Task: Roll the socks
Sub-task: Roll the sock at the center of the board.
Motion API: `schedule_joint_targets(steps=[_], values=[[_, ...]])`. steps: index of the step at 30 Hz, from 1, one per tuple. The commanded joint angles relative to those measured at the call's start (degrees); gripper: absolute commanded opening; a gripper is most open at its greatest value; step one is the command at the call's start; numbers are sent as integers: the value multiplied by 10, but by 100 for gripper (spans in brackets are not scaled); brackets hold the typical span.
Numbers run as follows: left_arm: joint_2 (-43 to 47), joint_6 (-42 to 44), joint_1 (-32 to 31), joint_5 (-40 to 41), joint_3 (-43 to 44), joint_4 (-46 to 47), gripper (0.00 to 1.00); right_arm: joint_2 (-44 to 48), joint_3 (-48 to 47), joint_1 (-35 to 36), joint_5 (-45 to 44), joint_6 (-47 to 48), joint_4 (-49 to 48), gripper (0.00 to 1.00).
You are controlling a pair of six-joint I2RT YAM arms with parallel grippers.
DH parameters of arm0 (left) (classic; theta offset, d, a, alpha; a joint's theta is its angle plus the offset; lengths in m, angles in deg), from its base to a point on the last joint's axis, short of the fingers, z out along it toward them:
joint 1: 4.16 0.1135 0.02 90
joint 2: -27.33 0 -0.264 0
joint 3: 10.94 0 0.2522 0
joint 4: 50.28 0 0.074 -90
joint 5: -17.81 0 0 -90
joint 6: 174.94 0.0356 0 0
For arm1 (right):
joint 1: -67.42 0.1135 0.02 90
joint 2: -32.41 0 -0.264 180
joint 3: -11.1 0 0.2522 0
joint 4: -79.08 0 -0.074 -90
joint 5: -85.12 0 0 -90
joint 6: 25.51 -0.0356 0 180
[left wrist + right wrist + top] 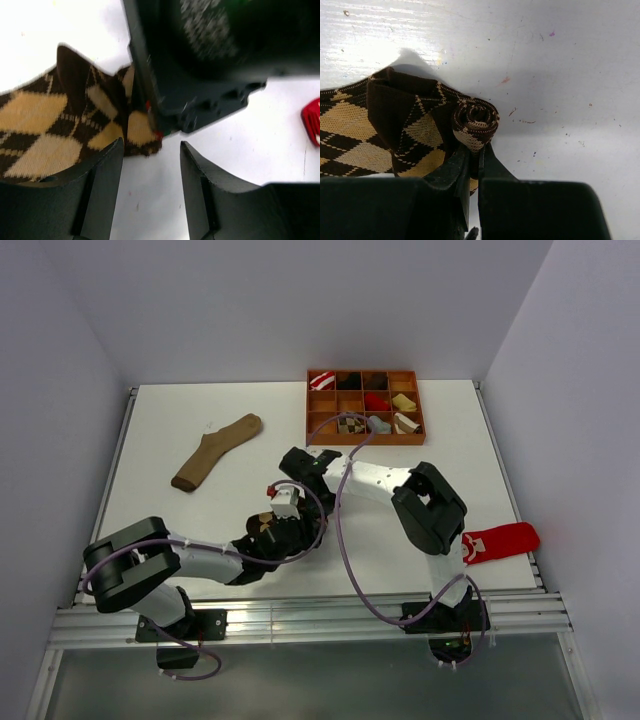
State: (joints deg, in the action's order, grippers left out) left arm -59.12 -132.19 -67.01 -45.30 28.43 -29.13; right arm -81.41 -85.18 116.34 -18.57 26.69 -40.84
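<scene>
A brown and tan diamond-patterned sock [380,130] lies flat on the white table, its near end wound into a small tight roll [475,117]. My right gripper [475,148] is shut on the sock just under that roll. In the left wrist view the same sock [50,130] sits to the left, with the right gripper's black body [200,65] above it. My left gripper [151,150] is open over bare table, its left finger [102,175] beside the sock's edge, nothing between the jaws. From above both grippers meet at the table's middle, hiding most of the sock [264,521].
A long plain tan sock [215,452] lies at the back left. An orange compartment tray [420,435] holding several rolled socks stands at the back right. A red sock [505,540] lies at the right edge, by the right arm's elbow [430,508].
</scene>
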Motion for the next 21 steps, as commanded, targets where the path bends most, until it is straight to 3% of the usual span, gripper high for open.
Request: schedule_joint_targets(steps=[1,12,21], values=[[-17,31,-6,47,30,39,54,-26,-3,11,27,-4,36,0],[-86,29,-14,67,74,24,50,-36,-13,12,46,-10,39,0],[-131,-35,-16,64,81,-10,33,-38,-8,13,61,-13,34,0]])
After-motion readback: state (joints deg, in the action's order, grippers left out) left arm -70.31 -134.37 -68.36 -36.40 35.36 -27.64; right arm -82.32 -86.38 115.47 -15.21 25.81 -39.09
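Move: The rolled end of the argyle sock, already pinched in the right fingers (about 1 cm ahead of that hand's point, level with it sideways), lies some 4 cm ahead of the left hand, 1 cm to its right and 3 cm below. The sock's flat part is centred about 3 cm ahead of the left hand, 7 cm to its left and 4 cm down. The plain brown sock lies roughly 21 cm ahead and 27 cm left of the left hand. Towards the argyle sock's rolled end beside the right gripper, the left hand eases forward about 2.5 cm, with a smaller shift right and a late sink of nearly 2 cm, turning slightly counter-clockwise. Its half-open fingers begin to narrow but don't shut; whether they touch the cloth can't be made out. The right hand stays almost in place, keeping its pinch on the roll. ##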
